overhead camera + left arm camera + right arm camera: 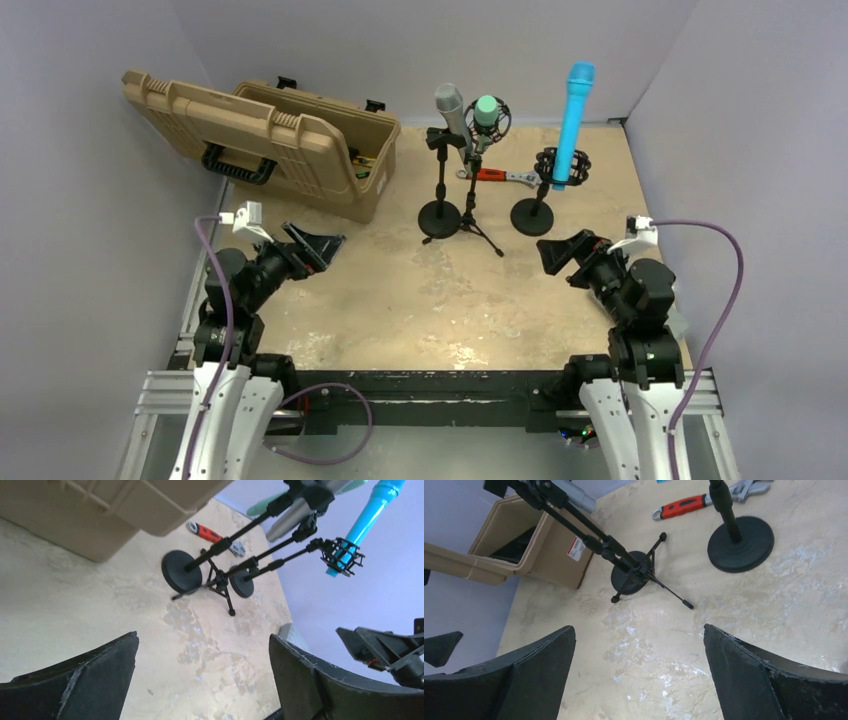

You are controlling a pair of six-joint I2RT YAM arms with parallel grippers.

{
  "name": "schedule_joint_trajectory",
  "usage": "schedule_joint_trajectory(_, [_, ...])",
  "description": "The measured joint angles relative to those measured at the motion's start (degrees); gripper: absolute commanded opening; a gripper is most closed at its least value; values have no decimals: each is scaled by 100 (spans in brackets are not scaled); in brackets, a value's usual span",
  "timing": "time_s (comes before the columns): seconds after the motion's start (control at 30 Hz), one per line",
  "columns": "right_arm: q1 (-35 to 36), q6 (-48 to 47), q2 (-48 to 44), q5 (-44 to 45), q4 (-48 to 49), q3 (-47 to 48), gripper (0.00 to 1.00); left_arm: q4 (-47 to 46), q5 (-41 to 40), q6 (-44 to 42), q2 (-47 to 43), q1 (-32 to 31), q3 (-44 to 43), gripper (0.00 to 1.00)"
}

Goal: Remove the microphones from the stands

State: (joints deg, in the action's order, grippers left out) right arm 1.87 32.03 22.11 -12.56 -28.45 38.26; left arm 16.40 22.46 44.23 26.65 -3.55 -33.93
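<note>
Three microphones stand upright at the back of the table. A grey microphone [452,112] sits on a round-base stand [440,215]. A green microphone [487,112] sits in a shock mount on a tripod stand [472,218]. A tall blue microphone [573,120] sits in a shock mount on another round-base stand [532,215]. My left gripper [318,245] is open and empty, well to the left of the stands. My right gripper [560,252] is open and empty, just in front of the blue microphone's stand. The blue microphone also shows in the left wrist view [365,520].
An open tan case [270,145] lies at the back left. A red-handled wrench [495,176] lies on the table behind the stands, also in the right wrist view [684,505]. The tripod legs [644,577] spread out between the two round bases.
</note>
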Motion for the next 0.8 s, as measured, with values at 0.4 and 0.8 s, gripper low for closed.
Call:
schedule_joint_trajectory(0.4, [0,-538,702,-938,295,492,99,-74,1154,273,-149,-4,374,100])
schedule_joint_trajectory(0.8, [1543,-1200,2345,-1537,522,1895,99,-326,671,-669,1217,-3659,-651,100])
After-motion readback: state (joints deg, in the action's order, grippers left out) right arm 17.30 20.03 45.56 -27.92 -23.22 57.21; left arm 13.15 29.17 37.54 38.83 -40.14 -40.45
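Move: The grey microphone on its stand is roughly 25 cm ahead of my right hand, 23 cm to its left and 12 cm higher. The green microphone stands about 6 cm to the right of the grey one, at much the same depth. The blue microphone is some 24 cm ahead of my right hand, almost in line with it, about 10 cm up. From my left hand the grey microphone lies about 23 cm ahead, 29 cm right and 12 cm up. I lift my right hand and sweep it left, ever faster, about 10 cm across and 7 cm up, closing on the grey and green microphones from the near side while turning it some 35 degrees counter-clockwise. Meanwhile my left hand, after a small dip, swings right and back over the bare table, turning clockwise. Both grippers stay wide open and touch nothing. ##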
